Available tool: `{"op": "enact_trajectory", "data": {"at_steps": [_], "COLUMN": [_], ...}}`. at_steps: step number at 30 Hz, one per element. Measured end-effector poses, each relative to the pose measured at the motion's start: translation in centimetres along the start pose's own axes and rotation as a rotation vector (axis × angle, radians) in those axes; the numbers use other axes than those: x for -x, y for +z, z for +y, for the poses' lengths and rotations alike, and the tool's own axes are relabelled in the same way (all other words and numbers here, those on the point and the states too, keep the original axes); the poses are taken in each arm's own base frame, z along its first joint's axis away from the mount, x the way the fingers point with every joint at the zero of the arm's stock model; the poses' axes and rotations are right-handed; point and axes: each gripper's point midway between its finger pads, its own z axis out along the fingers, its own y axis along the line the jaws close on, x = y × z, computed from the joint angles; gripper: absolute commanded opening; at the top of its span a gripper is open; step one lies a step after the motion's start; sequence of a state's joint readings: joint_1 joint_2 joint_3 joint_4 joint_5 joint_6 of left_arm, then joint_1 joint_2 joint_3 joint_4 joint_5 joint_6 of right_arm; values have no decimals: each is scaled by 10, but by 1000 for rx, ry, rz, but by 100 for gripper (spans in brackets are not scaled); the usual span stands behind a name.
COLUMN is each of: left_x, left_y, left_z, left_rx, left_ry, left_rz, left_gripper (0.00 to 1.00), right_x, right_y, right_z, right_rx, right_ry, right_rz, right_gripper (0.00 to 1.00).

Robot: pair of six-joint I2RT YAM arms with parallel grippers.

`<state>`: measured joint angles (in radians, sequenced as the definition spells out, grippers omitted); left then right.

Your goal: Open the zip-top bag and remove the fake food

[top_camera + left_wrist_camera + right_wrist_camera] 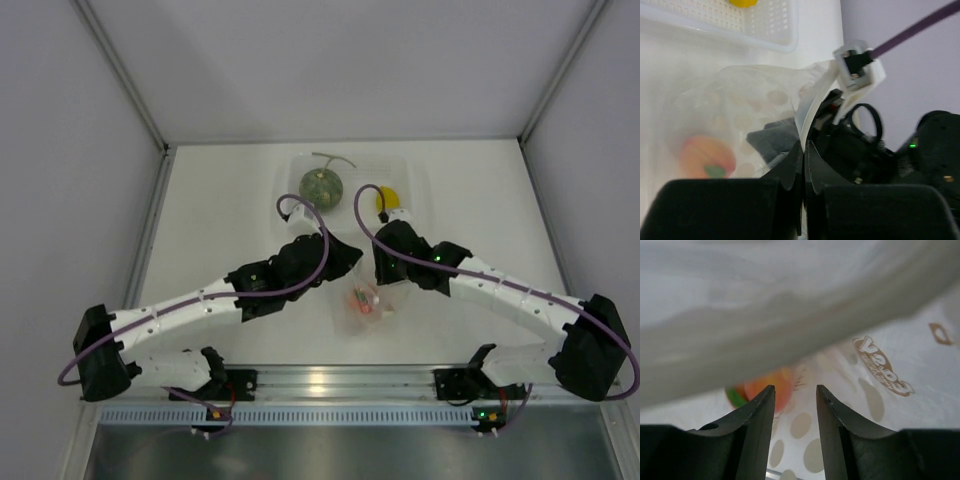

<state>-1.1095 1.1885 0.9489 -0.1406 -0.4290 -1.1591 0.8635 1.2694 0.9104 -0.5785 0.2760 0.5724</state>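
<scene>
The clear zip-top bag lies between the two arms, with dots and brown print on its film. An orange-red toy fruit sits inside it, also seen through the film in the right wrist view. My left gripper is shut on one lip of the bag's mouth, holding it up. My right gripper is open at the bag's mouth with nothing between its fingers, pointing toward the orange-red fruit. The green melon and the yellow fruit lie in the tub.
The rigid clear tub stands at the back of the table, just behind both grippers. Its perforated wall shows in the left wrist view. Grey walls close in both sides. A metal rail runs along the near edge.
</scene>
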Motion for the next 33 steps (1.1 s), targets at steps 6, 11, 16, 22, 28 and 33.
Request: {"op": "enact_trajectory", "data": {"at_steps": [6, 11, 16, 22, 28, 33], "left_x": [-15, -33, -46, -46, -49, -51], "left_y": [13, 25, 33, 33, 33, 33], "left_z": [11, 27, 42, 42, 52, 62], "left_rx": [23, 71, 111, 112, 132, 154], "left_ry": [-4, 3, 13, 13, 21, 26], "left_rz": [77, 120, 151, 150, 150, 149], "left_gripper": [0, 0, 0, 0, 0, 0], "right_x": [15, 0, -9, 7, -10, -18], "right_y": [-15, -9, 2, 10, 33, 34], "right_z": [-16, -12, -23, -22, -27, -27], "right_rx": [10, 48, -3, -19, -75, -68], "right_ry": [-6, -22, -18, -5, -29, -35], "right_rz": [-14, 31, 30, -44, 36, 64], "right_gripper": [51, 58, 62, 69, 71, 72]}}
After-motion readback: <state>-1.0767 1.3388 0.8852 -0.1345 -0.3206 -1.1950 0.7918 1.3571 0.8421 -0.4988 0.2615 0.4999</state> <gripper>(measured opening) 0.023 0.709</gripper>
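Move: The peach lies in the bag some 7 cm below the right hand, about 4 cm to its left and 2 cm ahead; that hand's fingers are already in the bag's mouth. From the left hand, shut on the bag's rim, the peach is about 21 cm below, 2 cm ahead and 1 cm right. From the right hand, the tray's middle stands roughly 28 cm ahead and 7 cm left, the yellow fruit in it 27 cm ahead and 3 cm right. Down into the bag towards the peach goes the right hand, after a small jog up and to the right: about 4 cm lower in the end and 2 cm right, its fingers spreading from partly open to well open. The left hand keeps its pinch on the rim and lowers it 8 to 9 cm, pitching some 10 degrees nose-down. ##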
